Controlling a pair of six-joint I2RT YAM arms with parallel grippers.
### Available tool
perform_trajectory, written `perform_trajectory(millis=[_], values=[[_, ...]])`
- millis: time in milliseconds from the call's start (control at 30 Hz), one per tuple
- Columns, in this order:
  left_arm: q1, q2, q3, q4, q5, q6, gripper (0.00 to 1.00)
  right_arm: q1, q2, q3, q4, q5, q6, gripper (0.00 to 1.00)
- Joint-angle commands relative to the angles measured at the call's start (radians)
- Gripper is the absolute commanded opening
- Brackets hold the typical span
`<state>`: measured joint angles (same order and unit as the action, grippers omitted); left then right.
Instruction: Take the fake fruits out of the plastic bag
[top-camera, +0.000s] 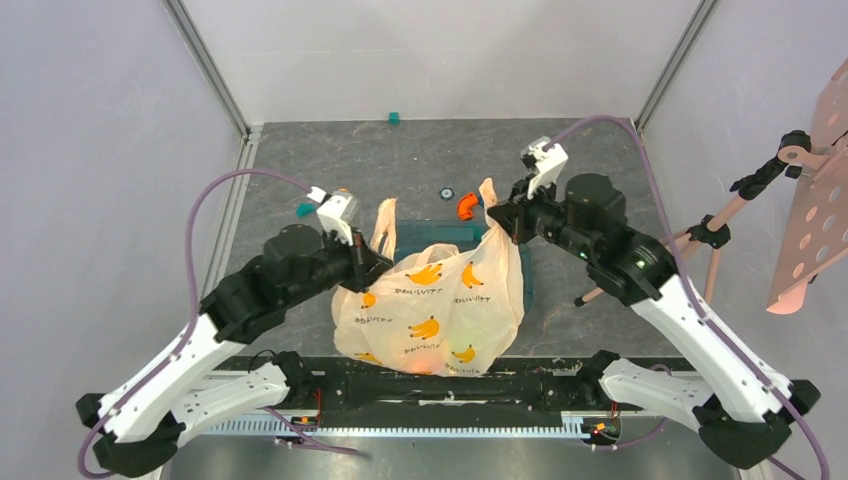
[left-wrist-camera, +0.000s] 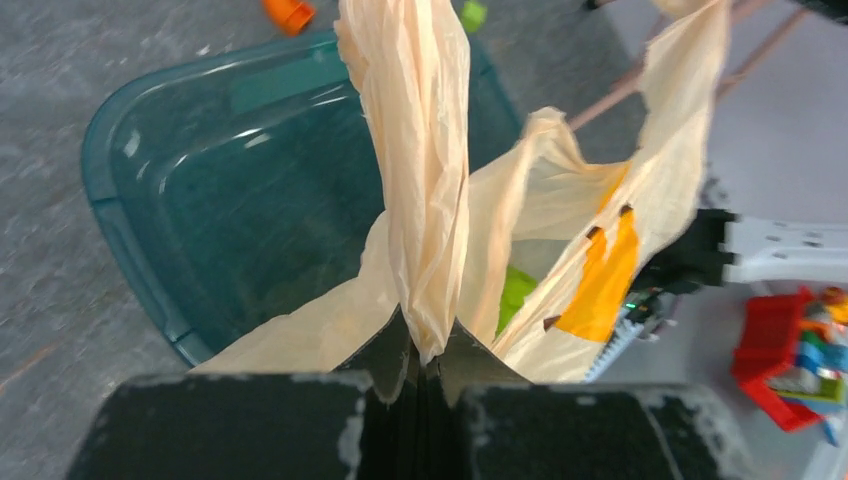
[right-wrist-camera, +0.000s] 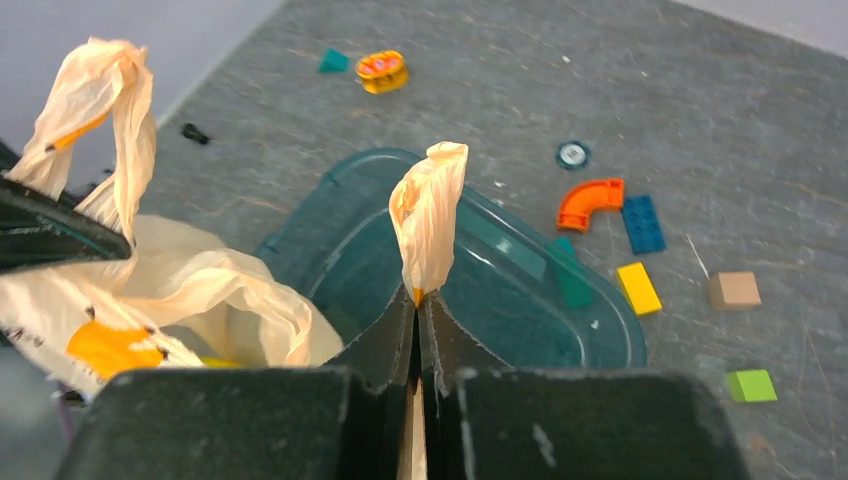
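The plastic bag (top-camera: 430, 310) hangs stretched between both arms above the table's near side, pale peach with banana prints. My left gripper (top-camera: 375, 265) is shut on its left handle, which the left wrist view shows pinched at the fingertips (left-wrist-camera: 430, 345). My right gripper (top-camera: 497, 222) is shut on the right handle, whose twisted end (right-wrist-camera: 430, 215) sticks up past the tips (right-wrist-camera: 418, 295). The fake fruits are inside the bag. A green fruit (left-wrist-camera: 515, 290) shows through the mouth, a yellow sliver (right-wrist-camera: 215, 362) at the opening, and a red-orange glow (top-camera: 425, 358) low in the bag.
A teal transparent tub (left-wrist-camera: 230, 200) sits under and behind the bag. Loose blocks lie beyond it: an orange arc (right-wrist-camera: 590, 202), blue (right-wrist-camera: 642, 223), yellow (right-wrist-camera: 638, 288), tan (right-wrist-camera: 735, 290), green (right-wrist-camera: 751, 385). An orange-yellow ring toy (right-wrist-camera: 381, 70) lies off to the left. A pink perforated stand (top-camera: 815, 220) is at right.
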<state>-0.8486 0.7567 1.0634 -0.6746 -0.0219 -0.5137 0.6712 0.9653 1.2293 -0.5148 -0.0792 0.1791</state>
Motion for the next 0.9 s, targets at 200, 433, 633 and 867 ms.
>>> perform_trajectory(millis=[200, 433, 633, 867], values=[[0.008, 0.178, -0.191, 0.375, -0.264, 0.037, 0.02, -0.034, 0.155, -0.085, 0.24, 0.211, -0.124, 0.0], [0.008, 0.331, -0.329, 0.624, -0.29, -0.04, 0.02, -0.048, 0.191, -0.182, 0.303, 0.178, -0.093, 0.0], [0.006, 0.339, -0.403, 0.627, -0.174, -0.121, 0.02, -0.049, 0.172, -0.417, 0.362, 0.057, 0.024, 0.0], [0.006, 0.329, -0.489, 0.637, -0.185, -0.139, 0.02, -0.049, 0.301, -0.508, 0.455, 0.05, 0.046, 0.0]])
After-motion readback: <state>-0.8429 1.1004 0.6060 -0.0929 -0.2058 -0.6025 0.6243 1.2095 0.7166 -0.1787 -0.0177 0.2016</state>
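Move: Each hand already pinches one handle of the bag high up, with the teal tray the place below. The tray's middle is roughly 12 cm ahead of the left hand, 11 cm to its right and 28 cm below; from the right hand about 5 cm ahead, 6 cm left and 33 cm below. The bag's body hangs some 3 cm back, 7 cm right and 12 cm below the left hand. The orange pipe lies some 18 cm ahead, 3 cm left and 34 cm below the right hand. Still pinching a bag handle each, both closed grippers swing forward and down towards the tray, some 8 cm forward, then ease back while sinking further. The left drops about 18 cm in all, edging right; the right drops about 24 cm, mostly late, its fingers tipping some 20 degrees more downward. ##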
